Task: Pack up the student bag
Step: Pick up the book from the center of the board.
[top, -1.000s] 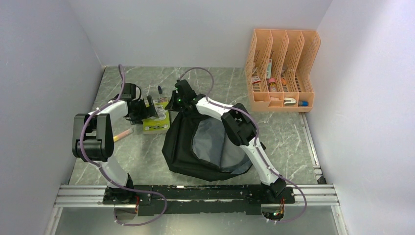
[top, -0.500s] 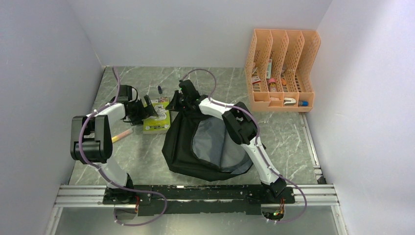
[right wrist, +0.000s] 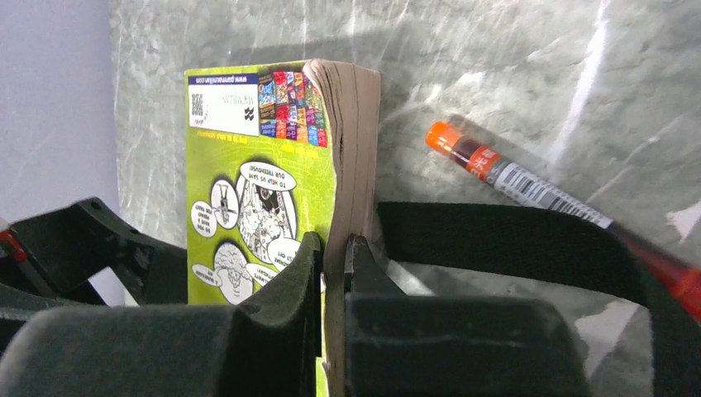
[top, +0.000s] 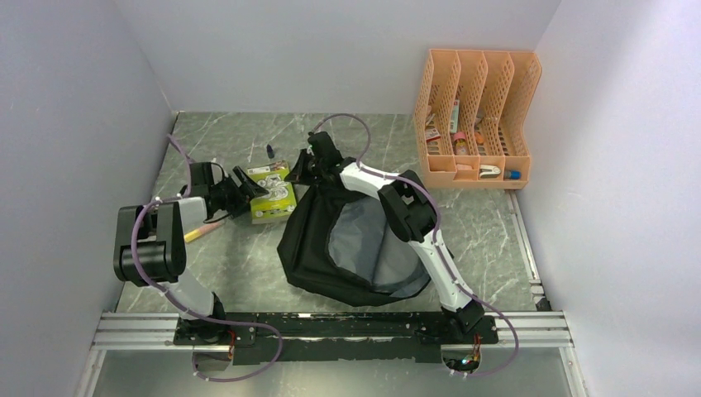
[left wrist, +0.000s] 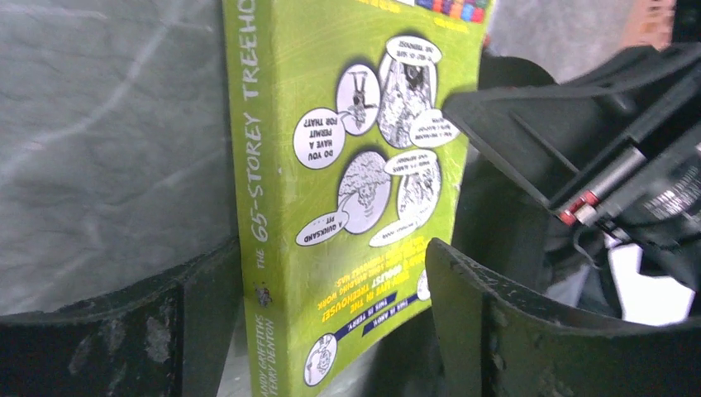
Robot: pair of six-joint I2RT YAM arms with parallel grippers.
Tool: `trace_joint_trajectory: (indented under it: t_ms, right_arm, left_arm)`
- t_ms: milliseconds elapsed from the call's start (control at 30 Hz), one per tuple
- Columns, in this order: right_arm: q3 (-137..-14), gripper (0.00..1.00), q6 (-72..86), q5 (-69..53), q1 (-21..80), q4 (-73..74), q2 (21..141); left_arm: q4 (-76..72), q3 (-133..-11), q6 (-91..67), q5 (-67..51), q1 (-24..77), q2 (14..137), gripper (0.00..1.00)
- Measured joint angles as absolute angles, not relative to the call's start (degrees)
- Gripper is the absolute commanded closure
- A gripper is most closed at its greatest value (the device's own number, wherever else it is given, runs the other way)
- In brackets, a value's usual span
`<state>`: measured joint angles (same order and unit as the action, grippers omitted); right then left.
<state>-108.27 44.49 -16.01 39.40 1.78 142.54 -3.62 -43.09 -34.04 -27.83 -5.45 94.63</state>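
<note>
The student bag (top: 347, 244) is a black backpack lying open mid-table, its grey lining showing. Just left of it is a lime-green paperback book (top: 274, 194), lying nearly flat. My right gripper (top: 301, 171) reaches over the bag's top and is shut on the book's page edge (right wrist: 351, 165); the right gripper (right wrist: 333, 248) pinches the cover and a thin part of the pages. My left gripper (top: 250, 184) is open and straddles the book (left wrist: 347, 190) from the left. Its right finger stands apart from the cover, and the left gripper (left wrist: 322, 273) has its left finger by the spine.
An orange-capped marker (right wrist: 512, 178) lies on the marble table beside a black bag strap (right wrist: 496, 240). A pencil (top: 202, 230) lies near the left arm, and a small dark pen (top: 270, 151) lies behind the book. The orange file organiser (top: 475, 116) stands at the back right.
The right gripper stayed shut on the book's edge and drew it slightly right. The left arm turned its gripper, and its jaws narrowed a little around the book.
</note>
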Motion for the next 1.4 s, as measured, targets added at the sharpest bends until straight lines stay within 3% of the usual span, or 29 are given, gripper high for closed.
trace_joint_trajectory:
  t_ms: [333,633,667,767,833,1100,1400]
  right_arm:
    - [-108.44,1.0,44.05,-16.19,38.68,1.8,142.61]
    - [-108.75,1.0,44.05,-16.36,38.63,2.04,142.71]
    - [-108.73,0.97,44.07,-16.36,38.61,1.96,142.69]
    - [-108.25,0.7,44.05,-16.29,38.5,1.45,142.39]
    - [-107.79,0.6,43.72,-15.81,38.46,1.15,141.8]
    - [-101.01,0.51,40.38,-12.93,38.13,2.9,135.04]
    - [-82.26,0.5,35.38,-12.16,36.67,-10.81,110.13]
  left_arm:
    - [-17.98,-36.12,-43.72,-36.64,-5.52,95.48,0.32]
    - [-21.12,-36.18,-46.57,-39.24,-5.52,95.48,0.67]
    - [-20.62,-36.56,-46.54,-39.22,-5.52,95.48,0.7]
    - [-17.74,-38.65,-45.89,-38.65,-5.5,95.48,0.87]
    - [-14.92,-40.25,-44.38,-38.11,-5.28,95.39,0.95]
    - [-3.46,-45.74,-36.16,-34.22,-4.27,88.71,0.95]
    - [8.51,-56.05,-24.32,-27.57,-3.79,73.47,0.95]
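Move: The book lies with its spine between my left hand's open fingers, its middle about 8 cm to the right of that hand, 3 cm ahead and roughly level. From the left hand, the yellow marker is some 12 cm left and 9 cm back, and a small dark cap 15 cm ahead and 7 cm right. The book's middle is about 6 cm left and 4 cm back of my right hand, whose nearly shut fingertips are at the fore-edge. I slide my left hand some 3 cm right, farther over the book's spine, rolling its left side down about 15 degrees, and close the fingers on the book while my right fingertips stay at the fore-edge. Then my right hand half opens and comes away, up 17 cm and to the right; my left lifts the book about 18 cm, fingers tilting up. ##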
